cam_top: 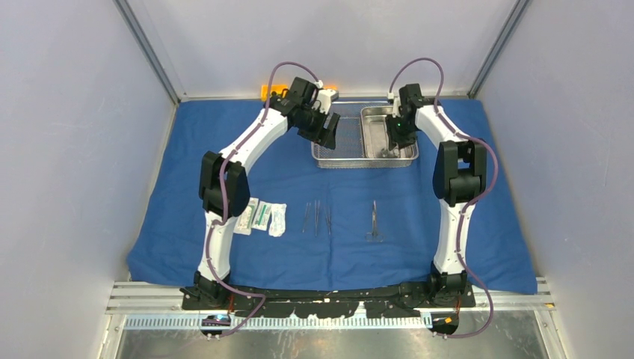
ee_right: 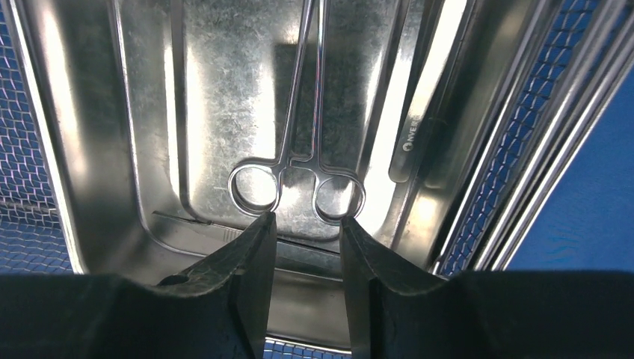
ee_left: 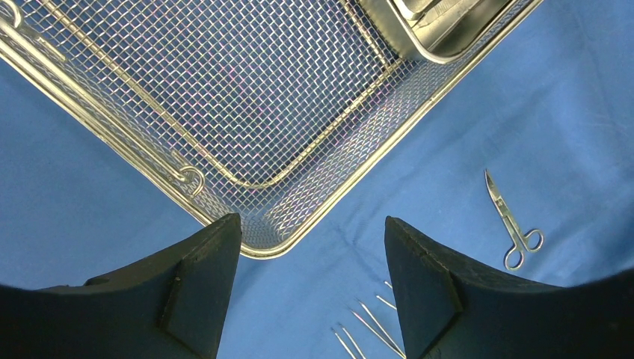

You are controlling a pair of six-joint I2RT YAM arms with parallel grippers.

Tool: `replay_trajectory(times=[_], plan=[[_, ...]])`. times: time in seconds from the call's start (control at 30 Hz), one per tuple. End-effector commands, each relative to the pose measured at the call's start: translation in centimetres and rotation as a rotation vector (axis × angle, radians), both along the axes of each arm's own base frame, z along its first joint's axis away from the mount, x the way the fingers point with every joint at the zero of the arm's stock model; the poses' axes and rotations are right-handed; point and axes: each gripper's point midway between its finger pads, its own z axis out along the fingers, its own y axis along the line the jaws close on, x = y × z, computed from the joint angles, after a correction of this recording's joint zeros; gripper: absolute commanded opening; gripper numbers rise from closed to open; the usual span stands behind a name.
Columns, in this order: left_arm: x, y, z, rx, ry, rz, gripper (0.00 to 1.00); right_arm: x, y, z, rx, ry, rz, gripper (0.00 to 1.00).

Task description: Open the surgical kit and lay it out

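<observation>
The blue cloth wrap (cam_top: 179,157) lies spread over the table. At its far middle stands the mesh basket (cam_top: 338,148), with the solid steel tray (cam_top: 372,114) in its right half. My left gripper (cam_top: 327,129) hangs open above the basket's near corner (ee_left: 247,97), holding nothing. My right gripper (ee_right: 306,224) is down in the tray (ee_right: 90,149), open, its fingertips just short of the rings of a ring-handled clamp (ee_right: 299,161) lying on the tray floor. Three white-green packets (cam_top: 262,216), thin forceps (cam_top: 317,217) and scissors (cam_top: 374,222) lie in a row on the cloth.
A flat steel handle (ee_right: 413,131) and another thin instrument (ee_right: 191,220) also lie in the tray. Small orange blocks (cam_top: 267,91) sit at the back edge behind the left arm. Grey walls close in both sides.
</observation>
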Motion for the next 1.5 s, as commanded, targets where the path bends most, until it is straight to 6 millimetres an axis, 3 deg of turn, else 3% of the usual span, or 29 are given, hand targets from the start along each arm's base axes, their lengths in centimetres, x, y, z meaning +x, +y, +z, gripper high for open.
replay_trajectory(times=[0.0, 0.53, 0.7, 0.9, 1.17, 1.47], plan=[[0.3, -0.3, 1.5, -0.033, -0.022, -0.014, 0.72, -0.1, 0.1, 1.9, 0.013, -0.033, 0.018, 0.42], [0.3, -0.4, 1.2, -0.03, -0.018, -0.017, 0.72, 0.3, -0.4, -3.3, -0.035, 0.068, 0.037, 0.35], [0.2, -0.3, 1.1, -0.03, -0.012, -0.015, 0.72, 0.8, -0.4, -3.9, -0.039, 0.073, 0.038, 0.23], [0.2, -0.2, 1.2, -0.03, -0.011, -0.013, 0.72, 2.3, 0.0, -2.7, -0.019, 0.028, 0.034, 0.01], [0.3, 0.0, 1.3, -0.028, -0.014, -0.013, 0.72, 4.4, 0.2, 1.0, 0.0, -0.087, 0.027, 0.0], [0.5, 0.0, 1.2, -0.03, -0.016, -0.013, 0.72, 4.6, 0.1, 3.8, 0.006, -0.143, 0.025, 0.0]])
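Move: The ring handles of the clamp in the steel tray lie about 1 cm ahead of the right gripper, level sideways and some 2 cm below. A thin tool lies crosswise just nearer, its middle about 1 cm back, 2 cm left and 3 cm down. The flat tweezers' middle is roughly 6 cm ahead, 6 cm right, 3 cm down. From the left gripper the ring handles are about 17 cm right, neither ahead nor back, and 12 cm lower. Lower the half-open right gripper about 2 cm to the clamp's ring handles, easing back very slightly as it sinks. Then carry it forward some 3 cm along the tray while shutting the fingers fully, pinching the clamp by the right-hand ring where it joins the shank, and hold there with the fingertips pointing steeply down. ##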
